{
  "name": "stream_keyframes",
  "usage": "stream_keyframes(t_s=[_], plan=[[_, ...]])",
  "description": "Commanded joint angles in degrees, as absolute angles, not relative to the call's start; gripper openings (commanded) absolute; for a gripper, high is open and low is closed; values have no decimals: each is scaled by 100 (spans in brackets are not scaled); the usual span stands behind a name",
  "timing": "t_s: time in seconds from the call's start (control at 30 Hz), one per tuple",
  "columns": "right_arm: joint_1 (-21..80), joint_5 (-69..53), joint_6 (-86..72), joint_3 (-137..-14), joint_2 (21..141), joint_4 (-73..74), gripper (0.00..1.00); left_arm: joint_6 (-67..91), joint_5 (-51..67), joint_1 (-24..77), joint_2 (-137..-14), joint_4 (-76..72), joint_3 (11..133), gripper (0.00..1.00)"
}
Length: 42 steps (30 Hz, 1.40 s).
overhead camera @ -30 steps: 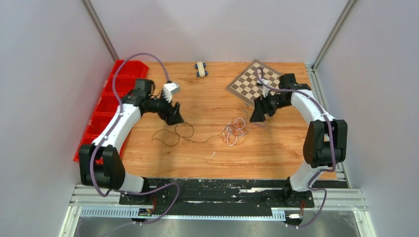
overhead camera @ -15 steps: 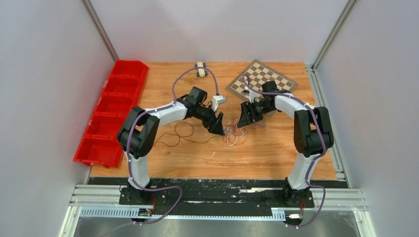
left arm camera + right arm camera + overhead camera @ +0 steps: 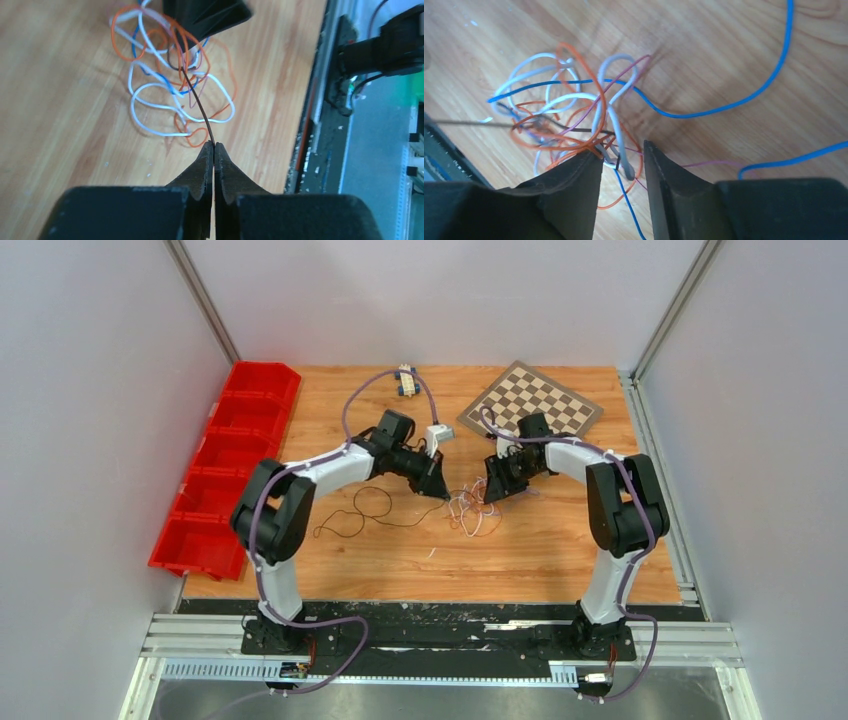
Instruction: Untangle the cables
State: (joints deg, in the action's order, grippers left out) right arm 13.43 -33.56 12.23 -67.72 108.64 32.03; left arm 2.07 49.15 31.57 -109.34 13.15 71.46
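The cables [image 3: 470, 508] lie as a small knot of thin white, orange, blue and purple wires mid-table. A thin dark wire [image 3: 372, 510] loops away from the knot to the left. My left gripper [image 3: 443, 493] is at the knot's left edge, shut on the dark wire [image 3: 197, 100], which runs taut from its tips into the knot [image 3: 170, 85]. My right gripper [image 3: 487, 495] is at the knot's right edge. In the right wrist view it [image 3: 623, 150] is open, with several strands of the knot [image 3: 574, 115] between its fingers.
A chessboard [image 3: 530, 405] lies at the back right, just behind the right arm. A row of red bins [image 3: 225, 460] lines the left edge. A small toy car [image 3: 405, 380] stands at the back centre. The table's near edge shows in the left wrist view [image 3: 320, 100].
Both grippers have come in from either side to the knot. The left one has closed on the dark wire; the right one now straddles strands at the knot's right edge.
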Motion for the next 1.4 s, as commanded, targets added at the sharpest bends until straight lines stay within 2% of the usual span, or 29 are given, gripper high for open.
stream_keyframes(t_s=[0.0,0.2,0.27,0.37,0.47,0.73,0.83,0.97,1.03,1.07,1.1,1.13,1.2,1.23,1.37], plan=[[1346,-2230,1279,-6647,10806,2889,38,295,5536,2646,-9414,1164,7134,0],[1351,-1818,1266,-6564,10852,2850,34,424,6046,2101,-8464,1558,7238,0],[1351,-1690,1324,-6504,10850,2830,25,388,6088,1940,-8232,1716,7358,0],[1341,-1474,1425,-6446,10826,2816,1,492,6118,1607,-8024,1881,7652,0],[1312,-1319,1553,-6394,10791,2811,0,641,6218,1018,-7910,1995,8025,0],[1220,-1482,1713,-6378,10694,2833,0,-643,5862,-211,-8157,3514,9013,0],[1223,-1688,1722,-6464,10705,2882,0,-1559,5466,-230,-8277,4069,8811,0],[1220,-1812,1796,-6664,10723,3008,0,-2939,4514,-237,-8444,4752,7963,1],[1216,-1916,1826,-6740,10702,3084,0,-3412,4030,-233,-8528,4823,7597,22],[1214,-1991,1828,-6767,10690,3115,0,-3567,3794,-231,-8562,4741,7486,47],[1215,-2056,1820,-6801,10681,3148,0,-3567,3685,-231,-8605,4643,7274,58],[1216,-2131,1815,-6829,10679,3193,0,-3434,3455,-230,-8613,4303,7170,77],[1228,-2245,1803,-6893,10670,3265,0,-3208,3191,-226,-8685,3821,6948,93],[1227,-2343,1811,-6933,10670,3296,0,-3181,3129,-228,-8809,3738,6922,97],[1227,-2562,1841,-7038,10671,3378,0,-3354,2659,-125,-9411,3662,7011,100]])
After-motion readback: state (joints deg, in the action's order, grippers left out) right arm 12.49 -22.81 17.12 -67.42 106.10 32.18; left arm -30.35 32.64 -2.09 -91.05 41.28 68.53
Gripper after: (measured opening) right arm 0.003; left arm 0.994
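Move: To the left hand's left, about 27 cm off and 5 cm farther out, is the bare table that its pinched black cable is taken to, some 8 cm lower; the cable's loose loops lie about 20 cm left and 3 cm back. The tangle lies 6 cm to this hand's right, 2 cm back and 7 cm below. From the right hand, the tangle's middle is 4 cm left, 1 cm back and 1 cm below, the chessboard about 20 cm ahead and 9 cm right. Hauling the pinched black cable steeply up out of the tangle, the left hand climbs about 27 cm while swinging left and a little forward, then drops on leftward, tipping its fingers more downward and opening wide to let the cable go. The right hand stays low at the tangle, easing about 4 cm right and slightly forward as its half-open fingers shut on the white and orange strands. ##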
